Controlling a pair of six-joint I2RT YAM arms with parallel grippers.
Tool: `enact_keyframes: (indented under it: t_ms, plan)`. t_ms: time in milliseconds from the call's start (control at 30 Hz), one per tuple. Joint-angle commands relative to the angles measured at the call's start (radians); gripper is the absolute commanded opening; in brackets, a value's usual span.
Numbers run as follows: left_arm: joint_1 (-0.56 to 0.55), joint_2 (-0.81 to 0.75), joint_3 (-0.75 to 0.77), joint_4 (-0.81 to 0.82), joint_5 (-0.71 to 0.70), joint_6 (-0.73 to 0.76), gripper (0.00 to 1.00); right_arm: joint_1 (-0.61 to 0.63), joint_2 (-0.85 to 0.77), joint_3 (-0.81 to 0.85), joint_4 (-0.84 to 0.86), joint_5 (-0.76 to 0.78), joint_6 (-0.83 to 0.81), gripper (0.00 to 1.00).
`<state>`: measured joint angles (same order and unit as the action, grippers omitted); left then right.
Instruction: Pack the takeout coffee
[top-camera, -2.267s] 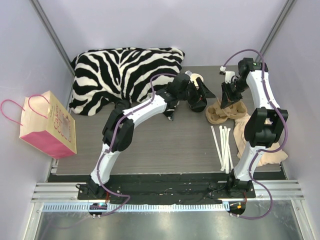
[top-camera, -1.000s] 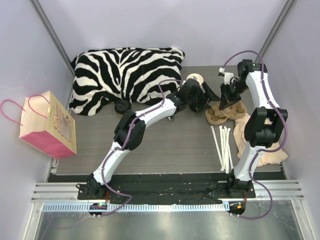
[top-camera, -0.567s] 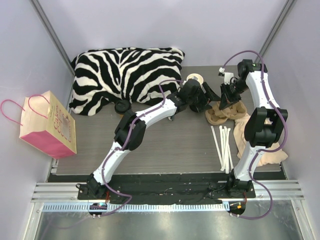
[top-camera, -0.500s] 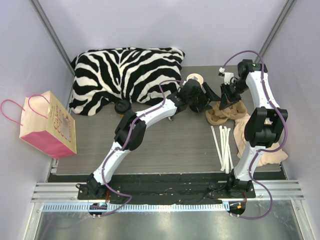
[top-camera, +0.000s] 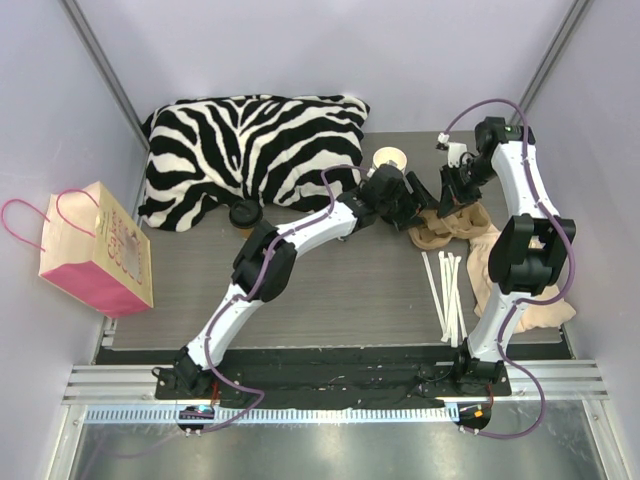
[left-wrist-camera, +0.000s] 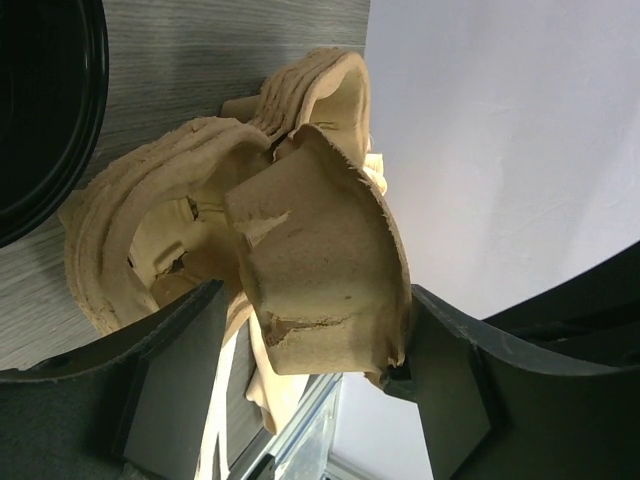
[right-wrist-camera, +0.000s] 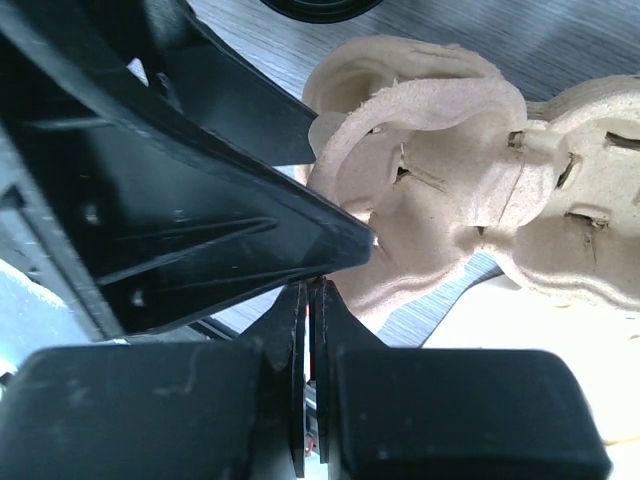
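My left gripper (top-camera: 420, 205) is open. Its fingers straddle one raised pocket of a stack of tan pulp cup carriers (top-camera: 440, 232), and the right finger touches the pocket's torn edge (left-wrist-camera: 330, 250). My right gripper (top-camera: 452, 198) is shut on a thin rim. It holds the same carrier (right-wrist-camera: 440, 200) by its edge, right behind the left gripper's black finger. A round black lid (left-wrist-camera: 40, 100) shows at the left edge of the left wrist view. No cup shows beneath it, so I cannot tell whether it is the takeout coffee. In the top view a takeout coffee stands by the zebra pillow.
A lidless cream-rimmed paper cup (top-camera: 390, 158) stands behind the left wrist. A brown cup with a black lid (top-camera: 245, 213) stands by the zebra pillow (top-camera: 250, 150). White stirrers (top-camera: 445, 290) and a beige cloth (top-camera: 500, 270) lie near right. A pink paper bag (top-camera: 95, 262) stands far left.
My left arm has reached further right, bringing its open fingers around the carrier's pocket and uncovering the lidless cup. The carrier has shifted slightly. The right arm has stayed almost still.
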<state>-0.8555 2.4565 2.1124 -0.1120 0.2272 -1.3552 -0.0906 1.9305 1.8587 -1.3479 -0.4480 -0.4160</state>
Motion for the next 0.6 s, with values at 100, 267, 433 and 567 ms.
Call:
enact_keyframes:
  t_ms: [100, 267, 433, 567]
  plan:
    - [-0.004, 0.012, 0.015, 0.028, -0.006, -0.007, 0.59, 0.019, -0.061, 0.034, -0.056, -0.038, -0.030, 0.22]
    - [0.003, 0.002, -0.023, 0.061, 0.011, -0.022, 0.44, -0.027, -0.096, 0.042, -0.062, -0.035, -0.076, 0.50]
    - [0.003, -0.010, -0.043, 0.098, 0.035, -0.033, 0.31, -0.096, -0.131, 0.017, -0.024, -0.003, -0.167, 0.54]
    - [0.004, -0.016, -0.048, 0.126, 0.049, -0.047, 0.22, -0.121, -0.182, -0.088, 0.058, 0.075, -0.251, 0.50]
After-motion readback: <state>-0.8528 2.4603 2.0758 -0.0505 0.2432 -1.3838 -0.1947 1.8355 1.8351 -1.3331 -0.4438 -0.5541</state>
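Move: The upper cup holder, tipped up off its stack, sits between the left hand's open fingers, its middle about 1 cm ahead, 3 cm right and 2 cm below. From that hand, the holder stack lies some 4 cm back, 6 right and 8 down; the black lids 1 ahead, 4 left and 8 down; the paper cups 9 ahead, 9 left and 6 down. The right hand, shut at the holder's rim, has the holder's middle level, 2 cm left and 2 below. The tipped-up cup holder passes from right hand to left: the left fingers close from both sides until they pinch its socket, the arm almost still and easing down half a centimetre. Meanwhile the right fingers open to about half, come free of the rim, and that hand pulls away to the right about 4 cm, rising some 2.5 cm and tilting slightly. ##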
